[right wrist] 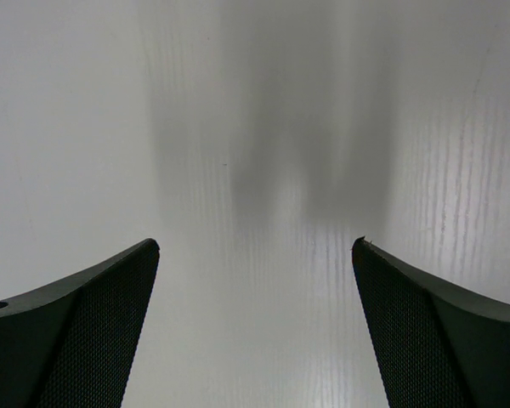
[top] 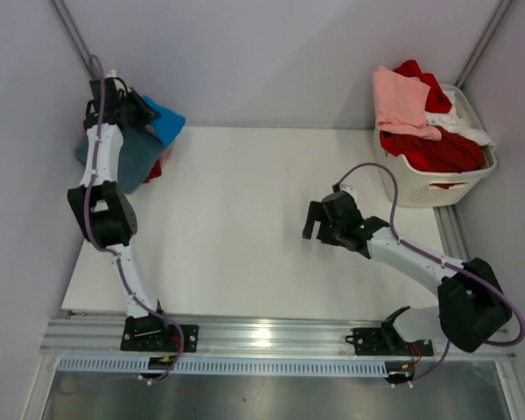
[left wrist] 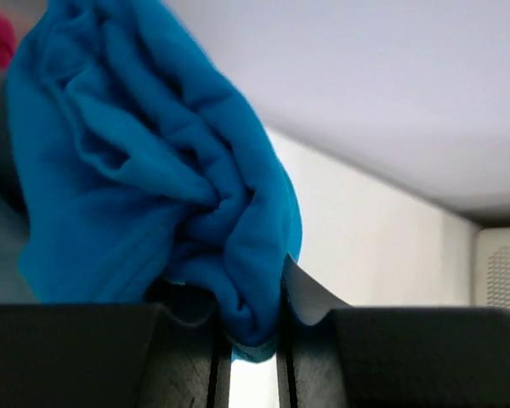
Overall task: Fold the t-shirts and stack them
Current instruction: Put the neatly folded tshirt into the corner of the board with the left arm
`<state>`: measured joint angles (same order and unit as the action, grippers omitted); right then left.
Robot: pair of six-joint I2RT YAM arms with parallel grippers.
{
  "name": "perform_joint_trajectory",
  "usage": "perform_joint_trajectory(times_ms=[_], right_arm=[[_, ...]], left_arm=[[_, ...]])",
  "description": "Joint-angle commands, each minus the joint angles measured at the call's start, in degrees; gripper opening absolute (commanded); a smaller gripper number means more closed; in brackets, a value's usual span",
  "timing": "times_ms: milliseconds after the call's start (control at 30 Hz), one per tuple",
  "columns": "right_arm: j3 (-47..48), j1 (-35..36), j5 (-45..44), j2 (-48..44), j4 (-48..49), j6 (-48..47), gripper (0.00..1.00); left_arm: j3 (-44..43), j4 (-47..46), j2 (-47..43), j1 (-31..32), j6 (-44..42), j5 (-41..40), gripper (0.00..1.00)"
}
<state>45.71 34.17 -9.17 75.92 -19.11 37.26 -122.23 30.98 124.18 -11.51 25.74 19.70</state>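
My left gripper reaches into the far left corner and is shut on a bunched fold of the bright blue t-shirt. In the left wrist view the blue t-shirt is pinched between the dark fingers of the left gripper. Beneath it lies a dusty teal t-shirt with a bit of red cloth showing at its edge. My right gripper hovers open over the bare table right of centre. The right gripper holds nothing in its wrist view.
A white slatted laundry basket stands at the far right, holding a pale pink tee, a red tee and a white one. The white table stretches between the arms. Grey walls close in on both sides.
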Motion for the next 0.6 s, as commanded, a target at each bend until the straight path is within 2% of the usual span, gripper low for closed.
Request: perform_joint_trajectory(times_ms=[0,100,233,367,400,567], right_arm=[[4.20,2.73,-2.43,2.38,0.48,-0.43,0.99],[5.69,4.66,-2.78,5.11,1.36,-0.08,0.99],[7.10,6.86,-2.96,8.01,2.06,0.36,0.99],[7.02,7.75,-2.52,9.77,2.85,1.15,0.99],[6.93,7.84,-2.35,9.86,3.12,1.24,0.99],[6.50,8.45,-2.26,10.04,2.77,1.24,1.00]], left_arm=[[3.93,-21.54,-11.23,-2.37,7.29,7.27,0.00],[2.44,-22.80,-12.20,-3.87,10.37,7.80,0.00],[7.09,-33.14,-14.57,-6.77,15.30,7.99,0.00],[17.71,-39.05,-18.26,-10.80,17.67,6.05,0.00],[24.43,-41.24,-19.23,-11.60,19.86,5.35,0.00],[37.49,-50.75,-24.42,-15.90,24.97,3.68,0.00]])
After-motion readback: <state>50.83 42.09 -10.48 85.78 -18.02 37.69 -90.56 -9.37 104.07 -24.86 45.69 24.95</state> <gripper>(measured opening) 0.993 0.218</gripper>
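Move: The left hand is already holding the folded blue t-shirt high at the far right of the stack. The stack's grey t-shirt on top lies about 15 cm to its left, 7 cm back and some 19 cm below. Under it, the pink t-shirt sits about 6 cm left and 3 cm back, and the red cloth edge 4 cm left and 10 cm back, both about 20 cm down. From the right hand, the grey t-shirt is some 56 cm left, 24 cm ahead and 5 cm lower. Keeping its pinch on the blue t-shirt, the left hand swings it up about 15 cm while tipping the fingers up nearly 30 degrees, then sinks some 5 cm as it sweeps left over the stack, about 10 cm left in all, and draws back a little, turning counter-clockwise. The open, empty right hand drifts about 5 cm left and slightly down. ##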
